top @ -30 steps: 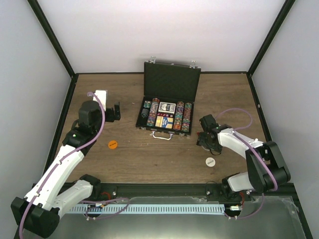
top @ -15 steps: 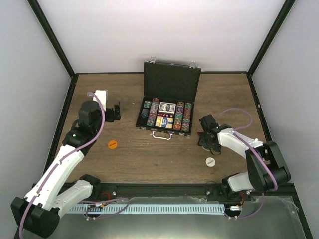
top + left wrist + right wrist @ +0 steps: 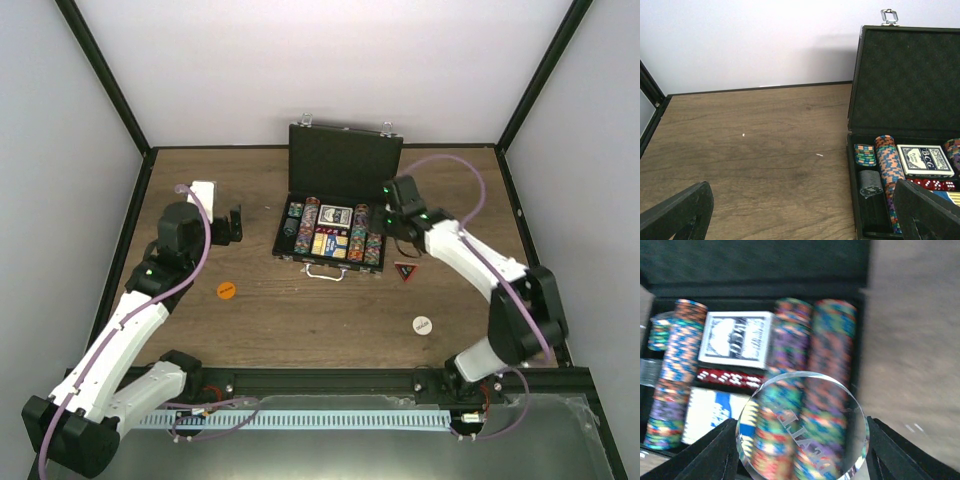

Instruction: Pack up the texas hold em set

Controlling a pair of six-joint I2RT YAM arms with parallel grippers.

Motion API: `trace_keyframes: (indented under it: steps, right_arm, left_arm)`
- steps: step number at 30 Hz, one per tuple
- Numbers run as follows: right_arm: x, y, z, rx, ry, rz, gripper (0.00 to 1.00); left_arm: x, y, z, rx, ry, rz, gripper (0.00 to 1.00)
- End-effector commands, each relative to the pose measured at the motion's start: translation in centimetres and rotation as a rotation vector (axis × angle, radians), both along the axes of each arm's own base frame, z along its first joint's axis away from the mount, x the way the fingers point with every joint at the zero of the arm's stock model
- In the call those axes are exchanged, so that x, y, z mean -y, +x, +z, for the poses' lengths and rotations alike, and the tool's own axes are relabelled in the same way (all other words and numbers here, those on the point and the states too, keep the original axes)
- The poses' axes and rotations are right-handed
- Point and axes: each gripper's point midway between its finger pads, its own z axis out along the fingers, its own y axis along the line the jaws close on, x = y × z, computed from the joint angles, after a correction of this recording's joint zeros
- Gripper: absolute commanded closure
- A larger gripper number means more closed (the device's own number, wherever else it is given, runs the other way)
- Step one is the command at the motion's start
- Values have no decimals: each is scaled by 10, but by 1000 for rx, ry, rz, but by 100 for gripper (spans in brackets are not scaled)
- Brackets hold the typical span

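The texas hold em set's black case (image 3: pixel 345 160) stands open at the table's far middle, with rows of multicoloured chips (image 3: pixel 372 235) and a blue-backed card deck (image 3: pixel 336 216) inside. My right gripper (image 3: pixel 390 222) hangs over the case's right side, shut on a clear round disc (image 3: pixel 802 425) with lettering. Below it in the right wrist view are the chips (image 3: pixel 830 340) and the deck (image 3: pixel 737 338). On the table lie a dark triangle (image 3: pixel 405 271), a white disc (image 3: pixel 422 324) and an orange disc (image 3: pixel 226 290). My left gripper (image 3: pixel 235 225) stands open and empty left of the case (image 3: pixel 910 75).
Black frame posts and white walls close in the wooden table on three sides. The arms' bases and a cable rail run along the near edge (image 3: pixel 320 385). Red dice (image 3: pixel 935 184) lie in the case beside the deck.
My right arm swung from the near right table up over the case's right side. The dark triangle, hidden under that gripper before, now lies in view. The left arm has not moved.
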Motion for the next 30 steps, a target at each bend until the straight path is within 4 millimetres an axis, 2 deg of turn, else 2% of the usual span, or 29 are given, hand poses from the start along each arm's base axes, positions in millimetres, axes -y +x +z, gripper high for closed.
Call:
trace_keyframes:
  steps: [1,4,5,6,9,12,14,17,20,23,26,28,29,30]
  right_arm:
    - [-62,42,19,112,19,165,47]
    - [-90,65,10,109,9,218,47]
    - [-96,72,-4,86,-7,230,47]
    - [-102,80,-9,79,-15,236,47]
    - [-115,99,-19,73,-27,253,47]
    - [-122,108,-32,53,-38,271,46]
    - [-124,113,-37,56,-47,274,41]
    - [-122,118,-42,52,-72,259,28]
    - [-117,116,-36,57,-82,246,16]
    - [-109,106,-17,90,-77,235,10]
    - [-94,85,-12,91,-88,226,7]
    - [-75,64,-22,58,-111,200,5]
    - [-66,57,-20,52,-113,175,5]
    - [-51,42,-30,17,-126,149,5]
  left_arm:
    - [1,1,0,12,-4,-8,0]
    - [2,2,-2,6,-3,-11,0]
    - [3,3,-3,3,-2,-13,0]
    - [3,3,-3,2,-2,-14,0]
    - [3,3,-4,-2,1,-12,0]
    - [2,4,-6,-5,4,-8,0]
    - [2,4,-6,-8,4,-10,0]
    - [4,4,-7,-9,2,-16,0]
    - [4,4,-8,-13,2,-18,0]
    - [4,4,-7,-10,0,-19,0]
    - [5,4,-6,-7,-4,-22,0]
    - [5,3,-5,-6,-6,-26,0]
    - [5,3,-4,-4,-7,-25,0]
    - [5,3,-4,-4,-8,-26,0]
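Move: The right hand, already holding the clear disc, is over the right side of the open case. The white card deck lies about 10 cm ahead of it, 12 cm to its left and 8 cm below. The red dice are about 5 cm back from the deck, and the inner right chip row is some 6 cm to the deck's right and 4 cm back. The same deck is about 14 cm ahead, 23 cm right and 20 cm below the left hand. The right arm carries the clear disc left and forward across the chip rows, some 11 cm left and 10 cm out, nearly level at first and then sinking about 6.5 cm onto the white card deck, while the hand turns roughly 15 degrees counter-clockwise. There the fingers open wide and let go of the disc, and the hand backs off up, back and to the right, some 5 cm in all. ##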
